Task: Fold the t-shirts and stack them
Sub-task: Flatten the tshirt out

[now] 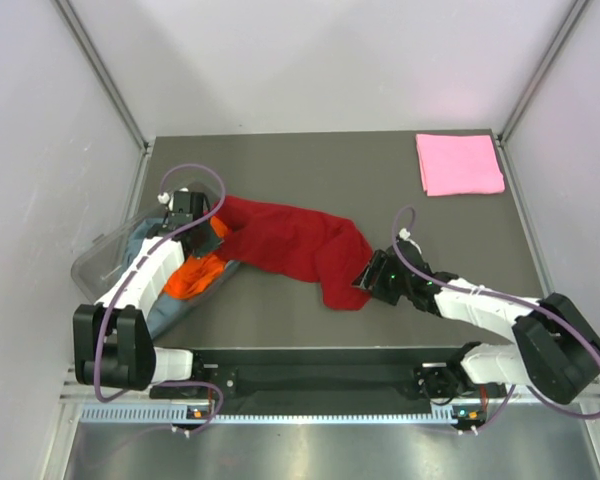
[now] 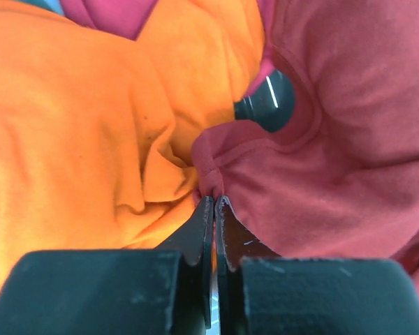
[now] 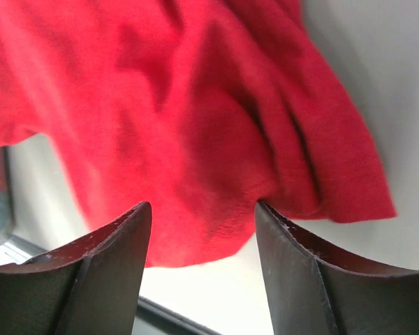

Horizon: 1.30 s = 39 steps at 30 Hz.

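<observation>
A dark red t-shirt (image 1: 290,240) lies stretched out and crumpled across the middle of the table. My left gripper (image 1: 212,232) is at its left end. In the left wrist view that gripper (image 2: 214,199) is shut, pinching a small fold of the dark red t-shirt (image 2: 335,139) beside an orange t-shirt (image 2: 91,125). My right gripper (image 1: 365,280) is at the shirt's right end. It stands open (image 3: 202,209), with the red cloth's (image 3: 195,125) lower edge between its fingertips. A light pink t-shirt (image 1: 458,163) lies folded at the far right corner.
A clear plastic tub (image 1: 100,262) stands at the left edge, with the orange t-shirt (image 1: 195,275) and a grey-blue one (image 1: 170,310) lying in it. A strip of magenta cloth (image 2: 105,14) shows above the orange. A dark rounded object (image 2: 269,101) pokes out of the red cloth.
</observation>
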Motion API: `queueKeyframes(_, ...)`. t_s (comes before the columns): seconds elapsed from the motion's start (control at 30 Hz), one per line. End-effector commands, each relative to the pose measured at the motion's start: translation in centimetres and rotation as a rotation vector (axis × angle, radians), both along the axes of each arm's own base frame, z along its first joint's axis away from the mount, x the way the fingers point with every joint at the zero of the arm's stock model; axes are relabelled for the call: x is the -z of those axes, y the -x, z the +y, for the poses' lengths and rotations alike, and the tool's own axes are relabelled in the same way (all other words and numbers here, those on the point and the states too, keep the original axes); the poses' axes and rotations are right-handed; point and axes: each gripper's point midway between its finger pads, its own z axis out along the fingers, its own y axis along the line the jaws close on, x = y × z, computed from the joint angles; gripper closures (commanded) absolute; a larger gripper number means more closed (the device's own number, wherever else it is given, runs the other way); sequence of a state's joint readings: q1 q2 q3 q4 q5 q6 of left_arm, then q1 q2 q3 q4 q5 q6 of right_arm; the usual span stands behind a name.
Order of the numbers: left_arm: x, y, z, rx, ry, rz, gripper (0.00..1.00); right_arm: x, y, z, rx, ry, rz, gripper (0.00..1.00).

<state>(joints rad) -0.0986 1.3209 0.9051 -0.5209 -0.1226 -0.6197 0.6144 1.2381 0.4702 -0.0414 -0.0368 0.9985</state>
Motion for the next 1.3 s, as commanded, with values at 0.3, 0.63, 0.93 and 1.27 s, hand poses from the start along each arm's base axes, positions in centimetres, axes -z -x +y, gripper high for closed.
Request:
queueKeyframes(0.3,-11.1,-4.4,-2.1,0.108,0.079,-0.293,1.0,-1.4,-3.2,0.0,0.04,0.075,-0.102,0.93)
queueKeyframes(0.63,-30.2,-6.2,-5.6,0.234,0.221,-0.686,1.0,-21.9,-6.6,-7.8,0.233,0.259,-0.506,1.0)
queueKeyframes(0.93,-38.6,-0.9,-8.8,0.401,0.382,-0.852,1.0,-36.0,0.2,-17.0,0.468,0.27,-0.739,1.0)
queueKeyframes(1.27,-43.7,7.5,-10.4,0.502,0.567,-0.977,1.0,-38.9,6.2,-21.6,0.576,0.184,-0.823,1.0)
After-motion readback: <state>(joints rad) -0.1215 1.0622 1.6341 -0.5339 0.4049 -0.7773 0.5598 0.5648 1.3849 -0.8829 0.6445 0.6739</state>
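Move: The left hand already pinches the red t-shirt's left end at the bin's edge; the shirt's middle lies about 18 cm to its right, 1 cm back and 7 cm below. The orange shirt lies about 5 cm left and 6 cm back, some 4 cm lower. For the open right hand, the red t-shirt's right end is almost beneath the fingers, about 1 cm ahead and 2 cm down; the folded pink shirt lies about 32 cm ahead, 29 cm right and 3 cm lower. While the left hand keeps its pinch and lifts its end of the red t-shirt about 40 cm, swinging a little forward, then back, and drifting 10 cm right, the right hand dips a centimetre or two and shuts on the right end. The right hand then rises nearly 40 cm as well, first forward and then back, pulling some 20 cm right, away from the left hand, as both sets of fingers tip up about 50 degrees towards level. ##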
